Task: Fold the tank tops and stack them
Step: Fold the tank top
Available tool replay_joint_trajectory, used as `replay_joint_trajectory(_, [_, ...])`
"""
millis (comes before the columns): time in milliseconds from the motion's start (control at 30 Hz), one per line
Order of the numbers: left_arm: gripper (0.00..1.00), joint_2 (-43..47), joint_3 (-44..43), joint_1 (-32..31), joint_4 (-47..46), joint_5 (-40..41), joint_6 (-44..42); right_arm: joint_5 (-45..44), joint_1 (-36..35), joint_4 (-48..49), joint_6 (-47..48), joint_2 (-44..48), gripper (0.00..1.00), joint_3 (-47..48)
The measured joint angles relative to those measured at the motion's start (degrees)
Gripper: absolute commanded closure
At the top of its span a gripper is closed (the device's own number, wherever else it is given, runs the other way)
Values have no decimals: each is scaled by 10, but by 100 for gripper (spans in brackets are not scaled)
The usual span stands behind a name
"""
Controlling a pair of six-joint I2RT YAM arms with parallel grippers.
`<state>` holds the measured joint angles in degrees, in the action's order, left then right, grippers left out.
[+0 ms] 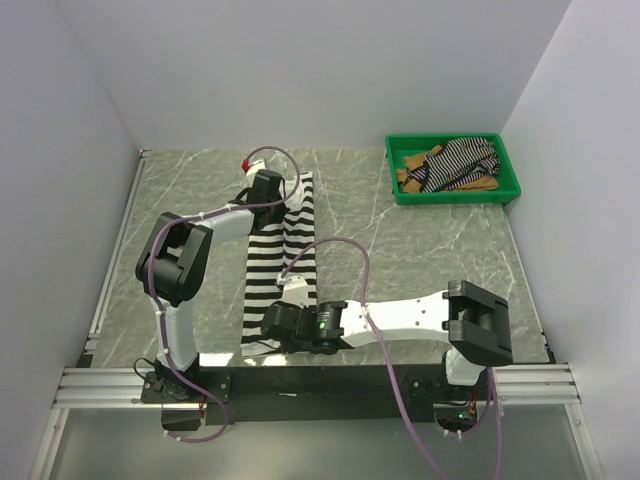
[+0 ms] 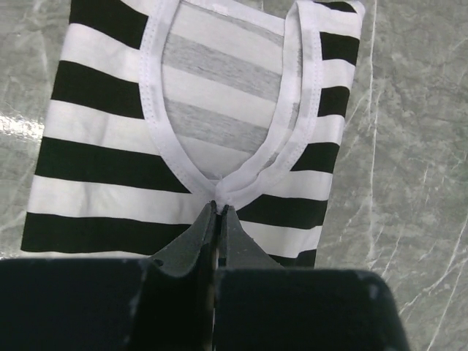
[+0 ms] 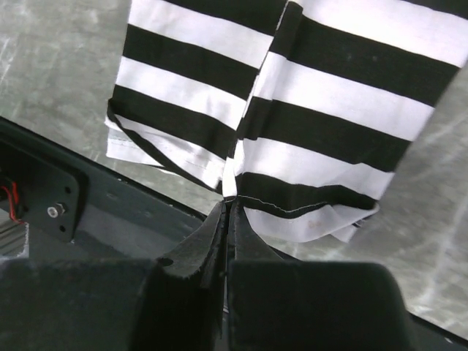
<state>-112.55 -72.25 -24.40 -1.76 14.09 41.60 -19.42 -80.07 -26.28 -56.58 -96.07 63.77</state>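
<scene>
A wide-striped black-and-white tank top (image 1: 282, 262) lies stretched lengthways down the middle-left of the table, folded into a narrow strip. My left gripper (image 2: 219, 205) is shut on its white neckline trim (image 2: 241, 172) at the far end. At the near end my right gripper (image 3: 227, 199) is shut on the hem (image 3: 307, 205), right by the table's front edge. The left gripper (image 1: 266, 186) sits at the top of the strip and the right gripper (image 1: 280, 322) at the bottom. A thin-striped tank top (image 1: 462, 160) and a tan-brown one (image 1: 412, 165) lie crumpled in the green tray.
The green plastic tray (image 1: 455, 195) stands at the back right corner. A small red-and-white piece is mounted on the left gripper. The black front rail (image 3: 88, 212) runs under the hem. White walls close in three sides.
</scene>
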Motion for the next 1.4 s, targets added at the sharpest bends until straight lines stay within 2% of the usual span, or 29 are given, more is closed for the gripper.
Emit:
replay_joint_trajectory(233, [98, 0, 2, 10, -1, -12, -2, 26, 12, 29, 8, -12, 100, 0])
replay_joint_trajectory(333, [90, 0, 2, 11, -1, -14, -3, 37, 16, 40, 10, -13, 93, 0])
replay_joint_trajectory(367, [87, 0, 2, 11, 0, -15, -3, 40, 16, 44, 11, -14, 90, 0])
replay_joint_trajectory(400, [76, 0, 2, 12, 0, -15, -5, 42, 17, 46, 12, -14, 86, 0])
replay_joint_trajectory(467, [63, 0, 2, 13, 3, -18, -6, 45, 17, 51, 14, -15, 74, 0])
replay_joint_trajectory(500, [54, 0, 2, 13, 4, -19, -6, 47, 17, 53, 16, -15, 69, 0])
replay_joint_trajectory(533, [51, 0, 2, 14, 5, -20, -7, 49, 17, 55, 16, -15, 60, 0])
replay_joint_trajectory(633, [40, 2, 2, 14, 10, -23, -3, 52, 17, 61, 17, -12, 47, -6])
replay_joint_trajectory(800, [39, 26, -3, 16, 43, -21, -1, 49, 22, 57, 18, 41, 45, -40])
replay_joint_trajectory(1000, [42, 122, -5, 17, 130, 10, 43, 47, 83, 71, 6, 219, 46, -142])
replay_joint_trajectory(1133, [43, 275, 113, 18, 166, 25, 93, 73, 134, 106, -9, 296, 47, -235])
replay_joint_trajectory(1267, [43, 420, 255, 19, 227, 22, 137, 118, 143, 125, -17, 296, 45, -286])
replay_joint_trajectory(1400, [47, 501, 347, 19, 293, -3, 167, 151, 147, 152, -24, 295, 43, -309])
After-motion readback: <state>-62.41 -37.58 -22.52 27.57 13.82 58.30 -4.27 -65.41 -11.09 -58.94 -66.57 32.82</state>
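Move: My two hands still pinch the folded-in edge of the tank top, the left at the bottom of the neckline, the right at the hem, both almost on the cloth. The tank top's middle lies about 12 cm back from my left hand and 18 cm ahead of my right, some 1 cm to the left of each. From my left hand the left strap is 9 cm ahead and 6 cm left; from my right the hem's right corner is 8 cm right and 1 cm back. I ease the held edge a last 1 to 2 cm left onto the tank top's middle line, then open both hands to let go and lift clear. My left hand rises about 9 cm, swings back some 22 cm and left 10 cm, sinking again beside the left edge; my right hops up and over, rolling some 15 degrees, and comes down right of the hem. ##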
